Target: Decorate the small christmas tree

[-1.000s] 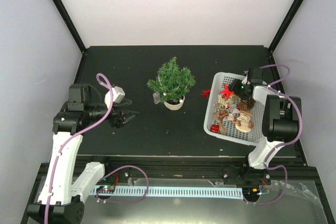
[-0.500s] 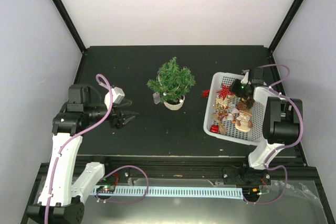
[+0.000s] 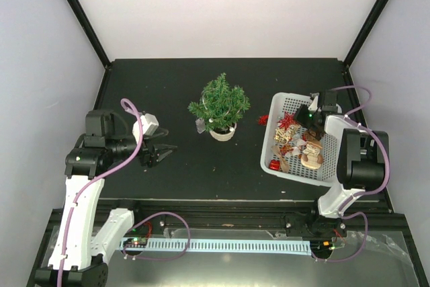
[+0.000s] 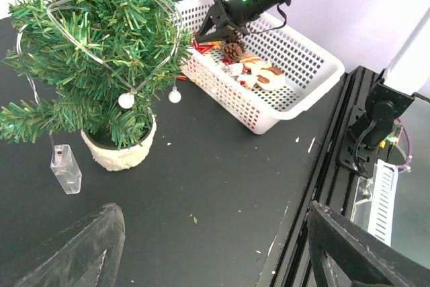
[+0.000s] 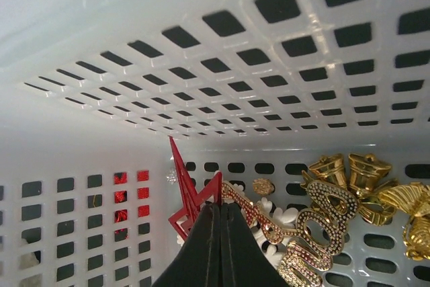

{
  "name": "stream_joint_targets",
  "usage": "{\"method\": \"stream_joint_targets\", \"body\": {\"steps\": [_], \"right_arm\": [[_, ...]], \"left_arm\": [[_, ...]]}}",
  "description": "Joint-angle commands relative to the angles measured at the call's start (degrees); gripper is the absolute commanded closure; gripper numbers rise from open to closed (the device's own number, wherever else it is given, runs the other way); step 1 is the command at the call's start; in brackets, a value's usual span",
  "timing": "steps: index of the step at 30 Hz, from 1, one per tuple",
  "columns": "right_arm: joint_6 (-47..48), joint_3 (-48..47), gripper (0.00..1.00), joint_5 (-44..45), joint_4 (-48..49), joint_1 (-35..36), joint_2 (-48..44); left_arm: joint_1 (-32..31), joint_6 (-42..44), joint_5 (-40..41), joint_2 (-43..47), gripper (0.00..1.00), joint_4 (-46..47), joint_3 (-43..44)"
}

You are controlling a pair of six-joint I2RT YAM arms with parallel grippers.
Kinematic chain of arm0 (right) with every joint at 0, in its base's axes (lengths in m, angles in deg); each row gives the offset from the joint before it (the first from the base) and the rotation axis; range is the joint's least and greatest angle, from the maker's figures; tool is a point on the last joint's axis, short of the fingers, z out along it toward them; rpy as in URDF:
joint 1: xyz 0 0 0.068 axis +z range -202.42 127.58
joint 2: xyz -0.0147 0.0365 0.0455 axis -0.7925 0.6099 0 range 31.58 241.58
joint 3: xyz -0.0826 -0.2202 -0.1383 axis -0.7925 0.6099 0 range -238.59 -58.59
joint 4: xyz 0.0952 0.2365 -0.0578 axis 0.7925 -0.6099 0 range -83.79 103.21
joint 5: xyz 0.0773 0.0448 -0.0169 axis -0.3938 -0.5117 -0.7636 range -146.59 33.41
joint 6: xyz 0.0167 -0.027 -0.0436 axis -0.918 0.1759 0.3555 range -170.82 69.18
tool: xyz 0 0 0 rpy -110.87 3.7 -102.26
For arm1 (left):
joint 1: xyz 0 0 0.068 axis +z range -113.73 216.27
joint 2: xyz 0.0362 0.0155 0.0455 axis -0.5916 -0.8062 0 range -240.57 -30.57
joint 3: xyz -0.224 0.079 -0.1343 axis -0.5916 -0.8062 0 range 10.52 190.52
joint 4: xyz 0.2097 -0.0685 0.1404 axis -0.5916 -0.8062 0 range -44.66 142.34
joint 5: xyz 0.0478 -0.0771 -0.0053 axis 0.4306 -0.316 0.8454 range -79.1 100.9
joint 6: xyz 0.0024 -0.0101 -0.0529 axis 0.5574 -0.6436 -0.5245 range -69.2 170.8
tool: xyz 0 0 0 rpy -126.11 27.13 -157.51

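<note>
The small christmas tree (image 3: 220,102) stands mid-table in its white pot (image 3: 222,132); the left wrist view shows the tree (image 4: 94,38) with a wire of small white balls on it. My right gripper (image 3: 296,117) reaches into the white basket (image 3: 282,102) at its far left corner. In the right wrist view this gripper (image 5: 218,208) is shut, pinching the edge of a red star ornament (image 5: 185,193). My left gripper (image 3: 164,152) hovers open over bare table left of the tree, nothing between its fingers (image 4: 87,247).
The basket (image 4: 302,65) also holds gold glitter ornaments (image 5: 322,233), a pine cone (image 4: 233,50) and a gingerbread figure (image 3: 311,156). A clear battery box (image 4: 66,169) lies beside the pot. A small red piece (image 3: 263,119) lies outside the basket's left wall.
My right gripper has gone from open to shut on the red star inside the basket. The left arm has barely shifted.
</note>
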Motion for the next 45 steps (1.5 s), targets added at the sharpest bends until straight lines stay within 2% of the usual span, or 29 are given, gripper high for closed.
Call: {"method": "stream_joint_targets", "body": {"steps": [1, 5, 13, 23, 31, 40, 45], "right_arm": [[-1.36, 1.32, 0.99, 1.3, 0.78, -0.04, -3.61], [-3.21, 3.13, 0.99, 5.56, -0.82, 0.01, -9.3], [-4.43, 2.05, 0.99, 12.98, -10.73, 3.11, -25.3], [-2.54, -6.93, 0.99, 13.79, -21.54, 11.27, -36.98], [3.37, -19.52, 0.99, 15.49, -29.35, 24.32, -36.93], [9.49, -38.35, 0.99, 16.89, -36.74, 34.04, -29.2], [11.87, -48.36, 0.99, 22.31, -40.63, 40.8, -21.57]], "left_arm": [[-0.39, 0.27, -0.44, 0.46, 0.25, 0.29, 1.14], [-0.39, 0.08, -0.1, 0.35, 0.24, 0.8, 1.16], [-0.39, 0.25, 2.2, -0.32, 0.24, 0.65, 2.63], [-0.38, -0.61, 2.88, -4.95, 0.24, -1.64, 6.63], [-0.38, -0.12, 2.15, -5.8, 0.23, -2.31, 6.3], [-0.38, -0.36, 3.57, -6.71, 0.23, -1.46, 6.0], [-0.39, -0.93, 5.27, -7.9, 0.22, -1.16, 6.85]]}}
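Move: The right gripper already holds the red star down in the basket. From it the tree stands about 27 cm to the left and some 4 cm nearer, its middle around 6 cm higher. The basket's middle is roughly 7 cm back; a red ribbon lies about 14 cm left, level with the hand, and the tree's clear box some 34 cm left and 2 cm back. From the left gripper the tree is about 19 cm ahead, 12 cm right and 18 cm below. Keep the right fingers shut on the red star and lift it steeply out of the basket, about 37 cm up while drawing back some 11 cm. Once well up, swing it left about 17 cm towards the tree, tipping the fingers from steeply down to nearly level and turning them counter-clockwise. Let the open left gripper ease about 3 cm forward. ##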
